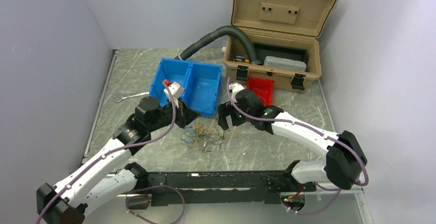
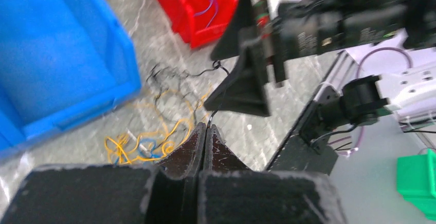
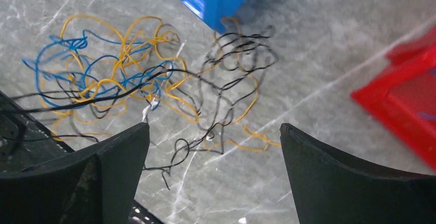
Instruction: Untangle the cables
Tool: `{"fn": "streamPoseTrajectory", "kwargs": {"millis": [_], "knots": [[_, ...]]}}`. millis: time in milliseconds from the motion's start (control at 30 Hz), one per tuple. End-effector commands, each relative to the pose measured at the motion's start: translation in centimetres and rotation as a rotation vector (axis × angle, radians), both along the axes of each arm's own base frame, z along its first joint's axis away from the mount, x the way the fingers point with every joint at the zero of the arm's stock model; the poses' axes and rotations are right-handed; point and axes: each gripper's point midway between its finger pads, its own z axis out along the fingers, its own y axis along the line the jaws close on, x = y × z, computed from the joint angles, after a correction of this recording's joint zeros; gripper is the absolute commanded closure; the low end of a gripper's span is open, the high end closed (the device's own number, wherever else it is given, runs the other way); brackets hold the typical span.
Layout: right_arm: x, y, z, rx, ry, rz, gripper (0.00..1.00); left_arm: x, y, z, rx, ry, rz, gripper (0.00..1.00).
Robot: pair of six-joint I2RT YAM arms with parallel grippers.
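Observation:
The cables lie as a loose tangle of thin yellow, blue and black wires on the marble table, between the two grippers. My left gripper is shut on a black cable that runs slack from its tips down to the tangle. The yellow and blue cables rest on the table below it. My right gripper is wide open above the tangle, with nothing between its fingers; black strands run close by its left finger.
A blue two-part bin stands just behind the tangle, with a red bin to its right. Behind them are an open tan toolbox and a grey hose. A wrench lies at the left.

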Motion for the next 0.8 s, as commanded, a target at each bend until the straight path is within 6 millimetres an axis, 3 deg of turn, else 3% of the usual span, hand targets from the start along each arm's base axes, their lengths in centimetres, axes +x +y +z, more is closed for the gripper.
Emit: {"fn": "streamPoseTrajectory", "kwargs": {"millis": [0,267,367,500,533,600,700,767], "knots": [[2.6,2.7,5.5,0.034,-0.298,0.168,0.0,-1.5,-0.7,6.2,-0.052,-0.092,-0.097,1.0],[1.0,5.3,12.4,0.253,-0.579,0.363,0.0,-3.6,-0.5,12.3,-0.071,-0.144,-0.184,1.0],[0.0,6.2,13.8,0.319,-0.616,0.41,0.08,-4.3,-0.3,13.8,-0.089,-0.162,-0.199,1.0],[1.1,5.8,14.3,0.312,-0.633,0.328,0.45,-4.3,0.7,15.3,-0.078,-0.191,-0.15,1.0],[1.9,5.1,14.4,0.292,-0.641,0.268,0.63,-3.9,1.4,15.6,-0.051,-0.192,-0.11,1.0],[3.0,3.3,15.1,0.268,-0.656,0.143,0.86,-3.0,3.1,15.3,0.02,-0.18,-0.008,1.0],[4.5,-1.5,17.7,0.221,-0.705,-0.117,0.99,-1.5,6.8,14.3,0.11,-0.164,0.205,1.0],[4.1,-3.9,20.9,0.224,-0.743,-0.206,1.0,-0.5,9.5,13.1,0.149,-0.16,0.36,1.0]]}}
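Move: Pinched already in the left fingers, the black cable runs across to the open right fingers; the strand they will shut on is about 3 cm left of the right hand, 1 cm ahead and 1 cm higher. From the left hand it lies some 7 cm right, 4 cm ahead, 9 cm down. The tangle sits 4 cm back, 7 cm left and 6 cm below the right hand; the blue bin about 14 cm ahead, 13 cm left; the red bin 9 cm ahead, 13 cm right. Rising side by side, both hands climb about 14 cm above the tangle. The left keeps its pinch on the black cable, easing back a few centimetres, then swinging left. The right first drifts left with its fingers open, tipping them up some 35 degrees, then shuts them on the cable while moving back right and slightly forward. ##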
